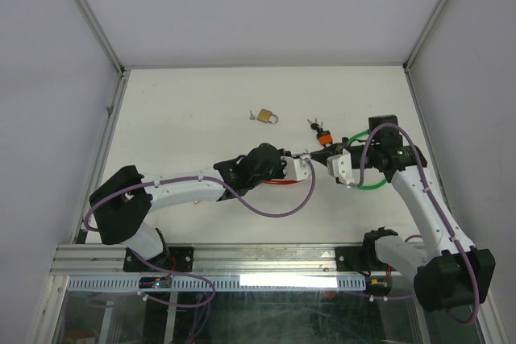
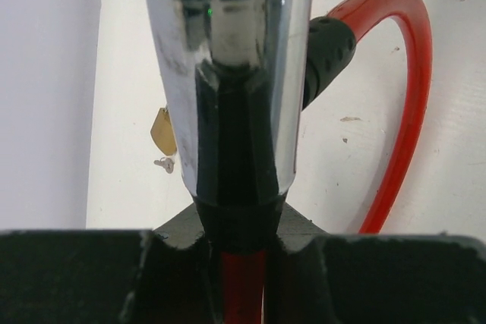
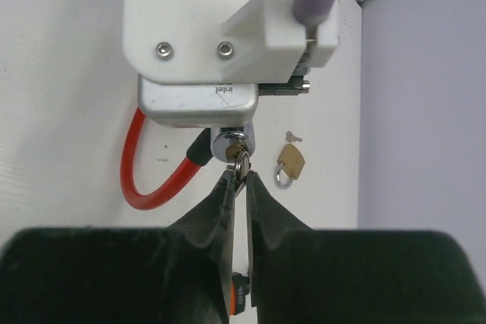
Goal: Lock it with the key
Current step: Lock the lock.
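A chrome lock barrel (image 2: 228, 73) with a red cable loop (image 2: 406, 111) fills the left wrist view. My left gripper (image 2: 241, 263) is shut on the lock at its black collar, where the red cable leaves it. From above, the lock (image 1: 298, 155) sits between the two grippers at mid-table. In the right wrist view the lock's keyhole end (image 3: 234, 144) faces me with the key (image 3: 241, 165) in it. My right gripper (image 3: 238, 176) is pinched on the key's head with only a thin gap between the fingers. An orange padlock lies on the table below them.
A small brass padlock (image 1: 265, 116) with its own tiny key lies on the table further back. An orange padlock with its keys lies behind the right gripper. A green cable (image 1: 367, 187) loops beside the right arm. Frame walls bound the table.
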Motion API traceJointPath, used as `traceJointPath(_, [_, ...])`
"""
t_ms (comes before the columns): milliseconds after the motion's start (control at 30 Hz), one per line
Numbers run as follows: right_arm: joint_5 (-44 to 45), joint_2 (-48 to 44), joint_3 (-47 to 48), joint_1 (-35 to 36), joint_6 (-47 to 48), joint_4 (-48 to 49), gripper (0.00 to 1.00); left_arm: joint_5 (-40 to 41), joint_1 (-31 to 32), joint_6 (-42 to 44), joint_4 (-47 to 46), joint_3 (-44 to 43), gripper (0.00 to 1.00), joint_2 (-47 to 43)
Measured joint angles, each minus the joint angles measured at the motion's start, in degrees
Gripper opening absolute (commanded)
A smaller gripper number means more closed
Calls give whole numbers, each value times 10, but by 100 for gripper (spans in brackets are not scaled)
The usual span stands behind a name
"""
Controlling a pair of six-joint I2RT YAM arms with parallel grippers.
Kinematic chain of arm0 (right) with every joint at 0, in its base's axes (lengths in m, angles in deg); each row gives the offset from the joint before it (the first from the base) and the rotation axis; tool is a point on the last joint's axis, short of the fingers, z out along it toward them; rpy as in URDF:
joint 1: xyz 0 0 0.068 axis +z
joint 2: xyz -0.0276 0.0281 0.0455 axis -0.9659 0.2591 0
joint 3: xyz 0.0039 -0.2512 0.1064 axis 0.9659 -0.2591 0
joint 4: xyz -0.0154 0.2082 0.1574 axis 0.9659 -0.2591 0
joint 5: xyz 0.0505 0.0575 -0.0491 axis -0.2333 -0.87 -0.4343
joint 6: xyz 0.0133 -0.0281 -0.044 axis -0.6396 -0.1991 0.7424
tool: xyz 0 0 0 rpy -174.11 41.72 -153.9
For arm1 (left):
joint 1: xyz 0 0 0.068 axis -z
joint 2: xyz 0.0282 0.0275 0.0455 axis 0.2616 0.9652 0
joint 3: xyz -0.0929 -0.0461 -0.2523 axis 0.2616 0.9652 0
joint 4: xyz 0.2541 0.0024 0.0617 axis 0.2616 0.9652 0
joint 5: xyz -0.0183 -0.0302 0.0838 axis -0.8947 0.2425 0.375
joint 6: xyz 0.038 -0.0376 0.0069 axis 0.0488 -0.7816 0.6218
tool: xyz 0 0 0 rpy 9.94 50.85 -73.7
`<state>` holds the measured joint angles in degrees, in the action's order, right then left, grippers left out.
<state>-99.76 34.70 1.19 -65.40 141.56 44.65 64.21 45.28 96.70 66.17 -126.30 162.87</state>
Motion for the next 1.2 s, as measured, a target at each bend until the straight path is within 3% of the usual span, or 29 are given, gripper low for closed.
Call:
traceJointPath(200, [21,0,0,0,89,-16,34,0,0,-2,1,-1,0,0])
traceJointPath(367, [30,0,12,-13,93,-53,46,1,-1,-4,1,-2,0,0])
traceJointPath(500, [30,-6,49,-28,53,-86,55,1,-1,-5,1,-2,0,0])
traceJointPath(600, [30,-20,76,-32,-43,-93,62,1,-1,-5,1,-2,0,0])
traceJointPath(767, [11,-40,85,-33,-181,-98,65,1,-1,-5,1,-2,0,0])
traceJointPath(1200, [14,-21,38,-29,-211,-14,60,0,-1,-8,17,-10,0,0])
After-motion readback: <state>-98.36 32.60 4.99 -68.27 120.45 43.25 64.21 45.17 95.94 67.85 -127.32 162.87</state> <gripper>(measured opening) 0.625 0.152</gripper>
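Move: The right hand's fingertips are on the key's bow, about 1 cm to the left of the hand point and level with it; the lock's barrel, upright in the left hand, is centred some 4 cm left and 3 cm lower. On the table about 18 cm below, the orange padlock is roughly 5 cm ahead and 5 cm right, the brass padlock 12 cm ahead and 12 cm left. From the left hand the key is about 7 cm right, 1 cm ahead and 6 cm up. The right fingers open to well over half and let go of the key's bow, while the hand backs off about 2 cm to the right and lifts some 4 cm, also swinging back a couple of centimetres towards its base. Still open, it then comes forward and down again by about 2 cm each, rolled some 15 degrees with its top leaning forward and turned about 10 degrees clockwise, as the left hand holds the lock still. ##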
